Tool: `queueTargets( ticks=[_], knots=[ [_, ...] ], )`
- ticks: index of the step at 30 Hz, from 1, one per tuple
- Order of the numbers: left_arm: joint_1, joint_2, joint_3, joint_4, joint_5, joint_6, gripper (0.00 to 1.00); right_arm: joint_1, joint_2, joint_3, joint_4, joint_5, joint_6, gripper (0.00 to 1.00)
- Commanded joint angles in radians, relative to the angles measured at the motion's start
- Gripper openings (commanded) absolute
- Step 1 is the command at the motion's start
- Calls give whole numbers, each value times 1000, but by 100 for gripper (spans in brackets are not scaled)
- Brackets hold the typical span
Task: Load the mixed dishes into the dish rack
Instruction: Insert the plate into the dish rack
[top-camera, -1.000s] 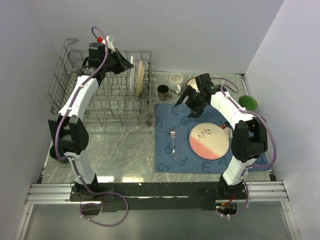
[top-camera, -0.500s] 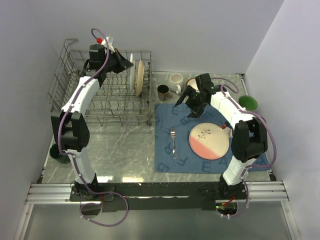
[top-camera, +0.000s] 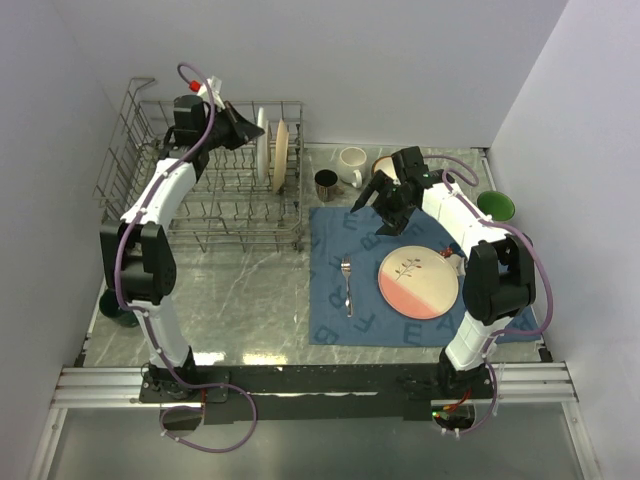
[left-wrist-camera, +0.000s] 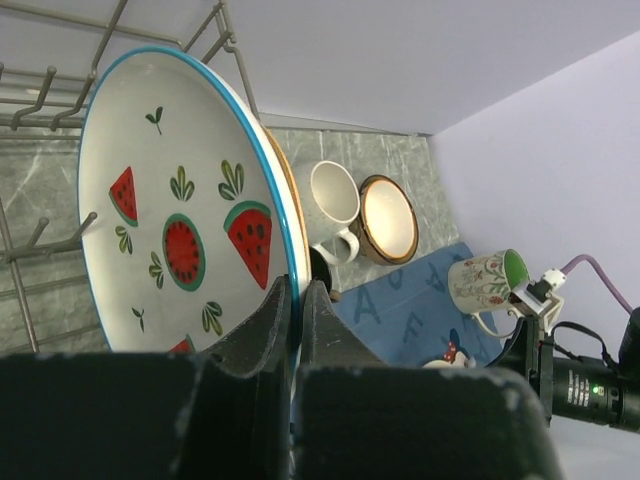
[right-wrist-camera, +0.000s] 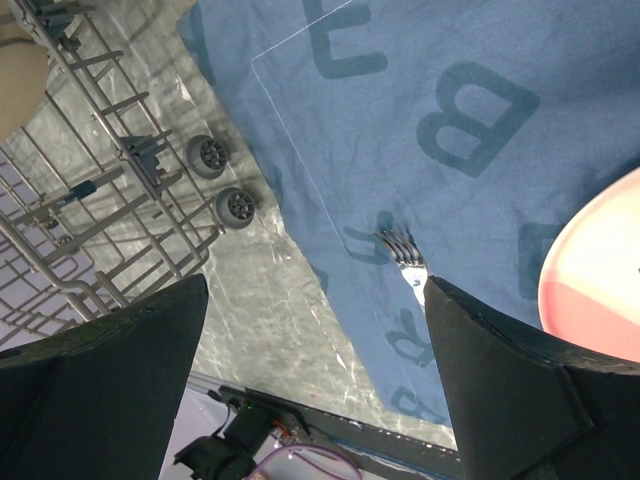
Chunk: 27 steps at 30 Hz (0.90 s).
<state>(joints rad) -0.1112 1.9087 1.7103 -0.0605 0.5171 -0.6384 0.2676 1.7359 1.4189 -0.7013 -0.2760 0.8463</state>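
In the grey wire dish rack a white watermelon-print plate stands on edge, and my left gripper is shut on its blue rim. A tan plate stands right beside it. From above, the left gripper sits at the rack's back right. My right gripper hangs open and empty over the blue placemat. Through the right wrist view its jaws frame the fork. The fork and a pink-and-cream plate lie on the mat.
A white mug, a dark mug and a brown-rimmed bowl stand behind the mat. A floral mug with a green inside sits at the far right, and its print shows in the left wrist view. Walls close in on three sides.
The left wrist has shifted slightly down and left over the rack, still gripping the plate. The right arm has not moved.
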Motion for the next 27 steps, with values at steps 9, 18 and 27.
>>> queueTargets(
  ticks=[9,18,27],
  knots=[
    [16,7,-124,39,55,71,1,-11,-45,8,-3,15,16,97],
    [16,15,-121,41,40,63,1,-10,-55,-6,-1,18,14,97],
    [15,7,-135,48,54,34,42,-8,-59,-11,6,15,14,97]
  ],
)
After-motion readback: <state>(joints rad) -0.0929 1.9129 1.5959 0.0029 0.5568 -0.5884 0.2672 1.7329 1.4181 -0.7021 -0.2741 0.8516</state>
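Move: The slot in the dish rack for the watermelon plate, which is still pinched by its rim, lies practically straight under the left hand, some 19 cm down. The yellow bird plate stands right beside it, its middle about 4 cm to the hand's right and 12 cm lower. The dark metal cup is roughly 13 cm right and 4 cm nearer, the white mug about 17 cm right, level ahead, both some 22 cm down. From the right hand the slot is around 14 cm ahead, 22 cm left and 4 cm lower. Down goes the left hand, about 4 cm, easing back a centimetre at first, lowering the rim-held watermelon plate on edge into the rack just left of the yellow plate. It then stays in place with almost no wrist turn, and at the end its fingers open part way and let go of the rim. ##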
